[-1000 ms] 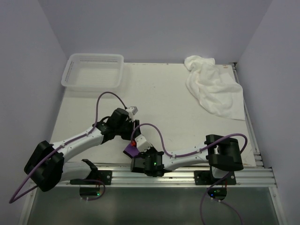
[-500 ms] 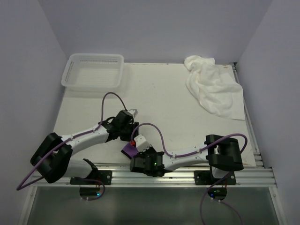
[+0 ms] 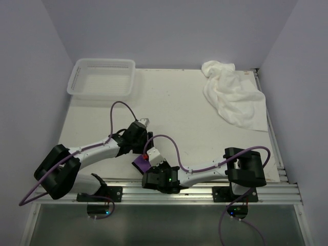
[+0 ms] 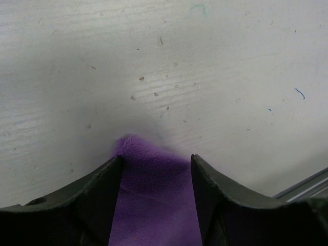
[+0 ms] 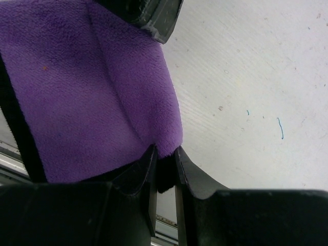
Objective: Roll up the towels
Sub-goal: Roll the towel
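Observation:
The small purple towel (image 3: 141, 164) lies bunched near the table's front edge, between my two arms. In the left wrist view the purple towel (image 4: 154, 200) fills the gap of my left gripper (image 4: 156, 157) and touches both fingers, its tip poking out past them. My left gripper (image 3: 145, 153) reaches it from the upper left. My right gripper (image 5: 164, 151) is shut on a corner of the purple towel (image 5: 77, 92), by its dark trim. One left finger (image 5: 148, 13) shows above the cloth. The large white towel (image 3: 233, 95) lies crumpled at the back right, far from both grippers.
A white mesh basket (image 3: 102, 77) stands at the back left corner. The aluminium rail (image 3: 205, 190) runs along the front edge just below the towel. Walls close in the table on the left, back and right.
My left arm has folded lower and its wrist has slid a little nearer the purple towel. The right arm and both towels have stayed put.

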`<state>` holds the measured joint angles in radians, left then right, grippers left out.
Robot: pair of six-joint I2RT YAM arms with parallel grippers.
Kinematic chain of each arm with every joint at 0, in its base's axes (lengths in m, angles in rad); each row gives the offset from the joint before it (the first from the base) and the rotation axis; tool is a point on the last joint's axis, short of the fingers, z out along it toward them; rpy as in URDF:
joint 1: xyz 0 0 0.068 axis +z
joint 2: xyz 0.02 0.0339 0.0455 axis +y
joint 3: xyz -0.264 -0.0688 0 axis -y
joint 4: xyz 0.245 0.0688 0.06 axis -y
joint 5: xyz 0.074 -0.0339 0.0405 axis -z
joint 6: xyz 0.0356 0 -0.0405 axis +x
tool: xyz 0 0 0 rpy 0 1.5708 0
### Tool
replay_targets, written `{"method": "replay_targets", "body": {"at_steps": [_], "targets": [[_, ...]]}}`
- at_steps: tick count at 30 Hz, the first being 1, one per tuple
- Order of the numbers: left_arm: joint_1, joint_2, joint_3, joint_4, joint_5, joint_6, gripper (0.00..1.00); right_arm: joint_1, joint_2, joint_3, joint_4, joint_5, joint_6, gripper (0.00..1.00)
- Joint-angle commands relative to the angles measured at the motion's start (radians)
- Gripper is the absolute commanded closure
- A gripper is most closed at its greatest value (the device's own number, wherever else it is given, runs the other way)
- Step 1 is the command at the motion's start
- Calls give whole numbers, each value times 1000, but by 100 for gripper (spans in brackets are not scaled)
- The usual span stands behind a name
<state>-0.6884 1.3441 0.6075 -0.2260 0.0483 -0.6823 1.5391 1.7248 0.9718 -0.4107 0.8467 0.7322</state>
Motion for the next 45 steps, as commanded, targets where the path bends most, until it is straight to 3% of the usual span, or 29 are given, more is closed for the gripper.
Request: {"method": "replay_targets", "body": {"at_steps": [1,7,15,18,26,27,33,36,45], "targets": [[-11,32,-2,-25,-120,-26,38,9,-19,27,-28,43,59,100],[-46,144,-1,-69,-202,-46,37,16,-2,44,-43,64,93,100],[-51,243,37,-96,-235,-42,46,67,41,100,-100,130,105,100],[-75,274,41,-107,-252,-49,54,69,58,117,-128,138,124,100],[-103,296,28,-76,-226,-68,98,67,78,114,-140,138,148,100],[-105,296,32,-72,-229,-69,100,67,79,122,-143,138,148,100],[-100,285,98,-62,-317,-60,100,69,96,156,-155,152,95,100],[-79,247,97,20,-311,-49,100,67,117,188,-201,176,66,100],[-7,145,-18,433,-200,-8,100,67,216,291,-324,152,-85,100]]}}
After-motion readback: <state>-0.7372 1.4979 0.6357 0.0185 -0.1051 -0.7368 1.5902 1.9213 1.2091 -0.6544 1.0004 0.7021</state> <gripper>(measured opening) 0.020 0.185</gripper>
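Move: The far end of the purple towel's rolled edge lies just between and beneath my open left fingers, roughly 1 cm ahead, 1 cm to the right and 2 cm down. From my left hand the right gripper is about 9 cm back and 4 cm right, and the towel's flat part is some 6 cm back. My right hand still pinches the near end of that edge; from it the far end lies about 10 cm ahead, 4 cm left. I ease my left hand forward, right and down around the far end of the roll and shut its fingers to pinch it, then carry on forward while rising about 1 cm, some 5 cm in all, away from my right hand. My right hand keeps its pinch on the near end, shifts slightly left and rolls its left side down some 15 degrees, fingertips tipping up. ##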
